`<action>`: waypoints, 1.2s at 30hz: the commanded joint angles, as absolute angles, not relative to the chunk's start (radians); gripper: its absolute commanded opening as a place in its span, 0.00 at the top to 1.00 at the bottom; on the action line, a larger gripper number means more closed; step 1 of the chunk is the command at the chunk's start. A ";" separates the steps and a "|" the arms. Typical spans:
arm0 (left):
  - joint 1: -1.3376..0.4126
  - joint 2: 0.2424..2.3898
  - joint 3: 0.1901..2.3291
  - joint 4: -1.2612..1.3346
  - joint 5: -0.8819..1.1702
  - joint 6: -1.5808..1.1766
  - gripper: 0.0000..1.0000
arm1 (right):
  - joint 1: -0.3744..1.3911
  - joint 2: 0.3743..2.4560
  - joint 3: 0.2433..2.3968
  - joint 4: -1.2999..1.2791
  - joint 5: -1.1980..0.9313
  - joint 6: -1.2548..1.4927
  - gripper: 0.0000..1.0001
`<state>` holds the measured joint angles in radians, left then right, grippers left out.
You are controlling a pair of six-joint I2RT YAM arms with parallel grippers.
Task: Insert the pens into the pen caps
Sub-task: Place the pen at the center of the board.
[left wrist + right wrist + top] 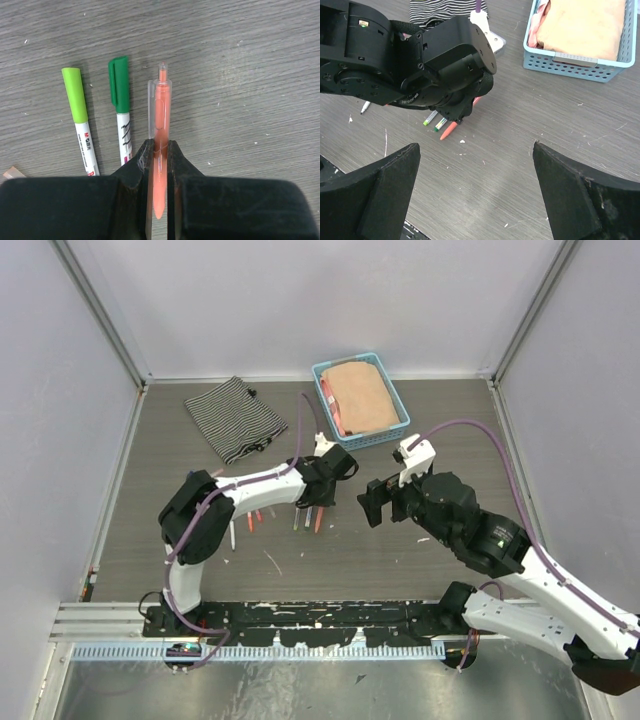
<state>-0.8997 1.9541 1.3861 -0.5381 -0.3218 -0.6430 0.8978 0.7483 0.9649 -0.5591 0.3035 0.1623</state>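
My left gripper (160, 145) is shut on an orange pen (161, 115) with a clear clip. The pen points away from the jaws, low over the table. Left of it two white pens lie side by side, one wearing a light green pen cap (75, 95), the other a dark green pen cap (119, 92). From above, the left gripper (318, 502) hangs over this cluster of pens (306, 517). My right gripper (372, 502) is open and holds nothing, just right of the left one. In the right wrist view its fingertips (476, 147) frame bare table, with the orange pen (448, 131) beyond. No loose caps can be made out.
More pens (250, 520) lie left of the cluster, under the left arm. A blue basket (345, 360) holding folded tan cloth stands at the back centre, and a striped cloth (235, 418) lies at the back left. Walls enclose the table on three sides.
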 commanded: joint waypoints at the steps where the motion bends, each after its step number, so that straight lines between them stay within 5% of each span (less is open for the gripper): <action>1: -0.888 1.983 1.426 -0.527 -0.314 -0.663 0.93 | 0.903 0.741 0.995 -0.550 0.282 0.173 0.01; 8: -0.882 2.008 1.439 -0.527 -0.314 -0.670 0.88 | 0.904 0.736 1.001 -0.568 0.238 0.169 0.01; 19: -0.880 2.002 1.449 -0.527 -0.307 -0.673 0.65 | 0.904 0.725 0.997 -0.589 0.226 0.165 0.01; 36: -0.880 1.630 1.294 -0.455 -0.323 -0.526 0.60 | 0.904 0.669 0.950 -0.571 0.367 0.237 0.01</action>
<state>-0.8841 1.7561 1.3708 -0.4908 -0.2741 -0.5888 0.8978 0.6884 0.9649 -0.6212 0.2955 0.1951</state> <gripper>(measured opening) 0.398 0.991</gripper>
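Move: The left hand already holds the red pen lengthways near its middle, and the bare spot on the board meant for it is straight below, only some 2 cm down. Beside it the dark green marker lies about 3 cm to the left and the lime green marker about 6 cm to the left, both level with the hand fore and aft and roughly 1 cm lower. From the right hand the spot is some 11 cm ahead, 14 cm left and 26 cm below. The left hand lowers the red pen about 1.5 cm, opens its fingers, then rises empty some 10 cm. ##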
